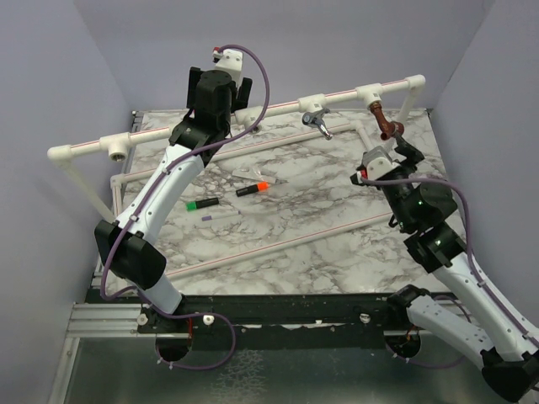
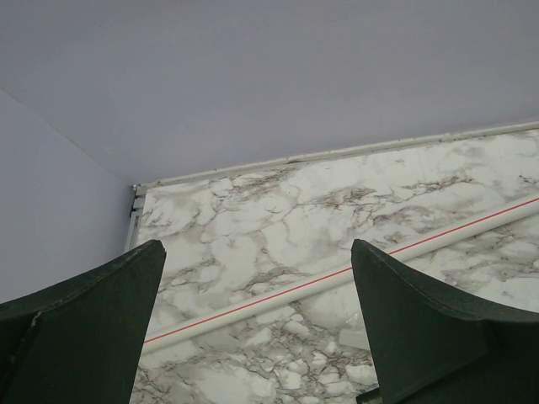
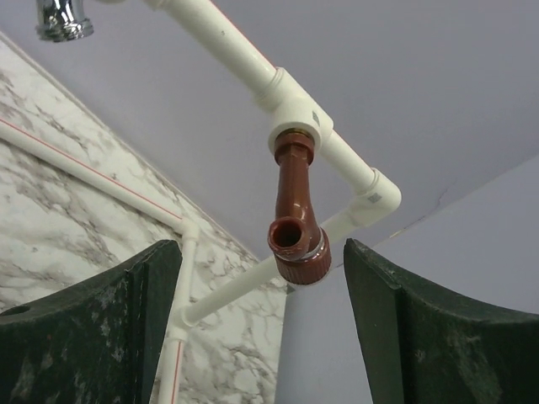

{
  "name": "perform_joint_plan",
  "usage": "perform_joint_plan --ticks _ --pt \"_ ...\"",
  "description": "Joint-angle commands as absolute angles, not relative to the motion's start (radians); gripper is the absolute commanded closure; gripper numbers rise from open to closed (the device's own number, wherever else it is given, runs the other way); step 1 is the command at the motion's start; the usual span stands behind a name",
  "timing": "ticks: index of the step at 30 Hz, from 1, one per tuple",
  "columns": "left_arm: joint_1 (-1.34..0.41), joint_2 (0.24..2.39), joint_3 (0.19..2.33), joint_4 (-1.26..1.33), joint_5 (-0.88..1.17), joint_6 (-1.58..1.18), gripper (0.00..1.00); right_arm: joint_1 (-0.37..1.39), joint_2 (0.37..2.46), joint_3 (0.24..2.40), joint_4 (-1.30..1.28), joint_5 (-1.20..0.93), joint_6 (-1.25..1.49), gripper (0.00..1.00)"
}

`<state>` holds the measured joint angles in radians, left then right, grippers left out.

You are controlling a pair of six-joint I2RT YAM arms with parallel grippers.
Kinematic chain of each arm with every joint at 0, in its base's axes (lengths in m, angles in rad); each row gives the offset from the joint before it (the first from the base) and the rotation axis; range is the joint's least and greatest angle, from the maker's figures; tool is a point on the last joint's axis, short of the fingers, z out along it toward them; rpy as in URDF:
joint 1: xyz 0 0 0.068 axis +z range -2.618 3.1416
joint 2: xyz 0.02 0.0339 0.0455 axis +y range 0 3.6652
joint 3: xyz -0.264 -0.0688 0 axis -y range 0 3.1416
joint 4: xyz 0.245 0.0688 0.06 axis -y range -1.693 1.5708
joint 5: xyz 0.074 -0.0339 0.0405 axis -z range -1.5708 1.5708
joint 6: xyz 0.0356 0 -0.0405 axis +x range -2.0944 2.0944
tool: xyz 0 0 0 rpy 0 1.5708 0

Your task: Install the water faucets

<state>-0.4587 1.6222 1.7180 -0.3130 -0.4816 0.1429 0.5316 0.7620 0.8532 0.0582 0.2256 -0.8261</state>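
The copper-coloured faucet [image 1: 384, 122] hangs from a white tee on the back pipe, at the right. In the right wrist view the copper faucet [image 3: 295, 220] sits screwed into that tee, its spout mouth facing the camera. The chrome faucet [image 1: 317, 120] hangs from the tee to its left; only its end [image 3: 59, 18] shows in the right wrist view. My right gripper [image 1: 396, 140] is open just in front of the copper faucet, its jaws [image 3: 263, 324] on either side and not touching. My left gripper [image 1: 221, 94] is raised near the back pipe, open and empty [image 2: 257, 324].
A white pipe frame [image 1: 168, 135] runs across the back of the marble table, with further pipes [image 1: 278, 244] lying on the top. Marker pens with a green cap [image 1: 202, 204] and an orange cap [image 1: 254, 188] lie mid-table. Lilac walls close in on three sides.
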Motion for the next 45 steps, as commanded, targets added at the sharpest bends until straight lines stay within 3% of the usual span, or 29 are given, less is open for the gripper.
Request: perform_joint_plan --ticks 1,16,22,30,37,45 --pt "-0.511 1.683 1.664 -0.401 -0.350 0.069 0.07 0.532 0.790 0.797 0.241 0.203 -0.996 0.16" --pt "-0.512 1.684 1.662 -0.400 -0.347 0.068 0.07 0.312 0.895 0.807 0.326 0.007 -0.884 0.19" --pt "-0.512 1.683 1.664 -0.400 -0.345 0.065 0.07 0.275 0.913 0.808 0.352 -0.064 -0.823 0.26" --pt "-0.512 1.680 1.663 -0.400 -0.349 0.069 0.07 0.256 0.955 0.819 0.398 -0.041 -0.783 0.55" --pt "-0.513 1.682 1.663 -0.400 -0.346 0.068 0.07 0.246 0.968 0.825 0.407 -0.053 -0.729 0.97" --pt "-0.512 1.683 1.664 -0.401 -0.350 0.071 0.07 0.244 0.970 0.826 0.422 -0.085 -0.520 0.99"
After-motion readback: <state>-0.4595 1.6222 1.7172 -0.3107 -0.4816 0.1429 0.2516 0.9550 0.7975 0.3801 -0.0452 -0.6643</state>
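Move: The near, outlet end of the brown faucet is about 7 cm ahead of my right hand, 2 cm to the right and a touch lower. Its white tee is roughly 15 cm ahead, 3 cm left and a little higher; the pipe elbow is some 10 cm right of that tee and 3 cm farther out. The chrome faucet hangs about 10 cm ahead and 15 cm left of my hand. From my left hand, the brown faucet's end is roughly 39 cm right, 11 cm back, about level. I reach my right hand forward about 6 cm towards the brown faucet's near end, dipping a centimetre at first and swinging some 2 cm right with the fingers wide. Around that end I shut them until they pinch it from both sides. Rolling slightly counter-clockwise (seen from behind) early on, I then roll back clockwise some 15 degrees, the last part with the grip already closed. ##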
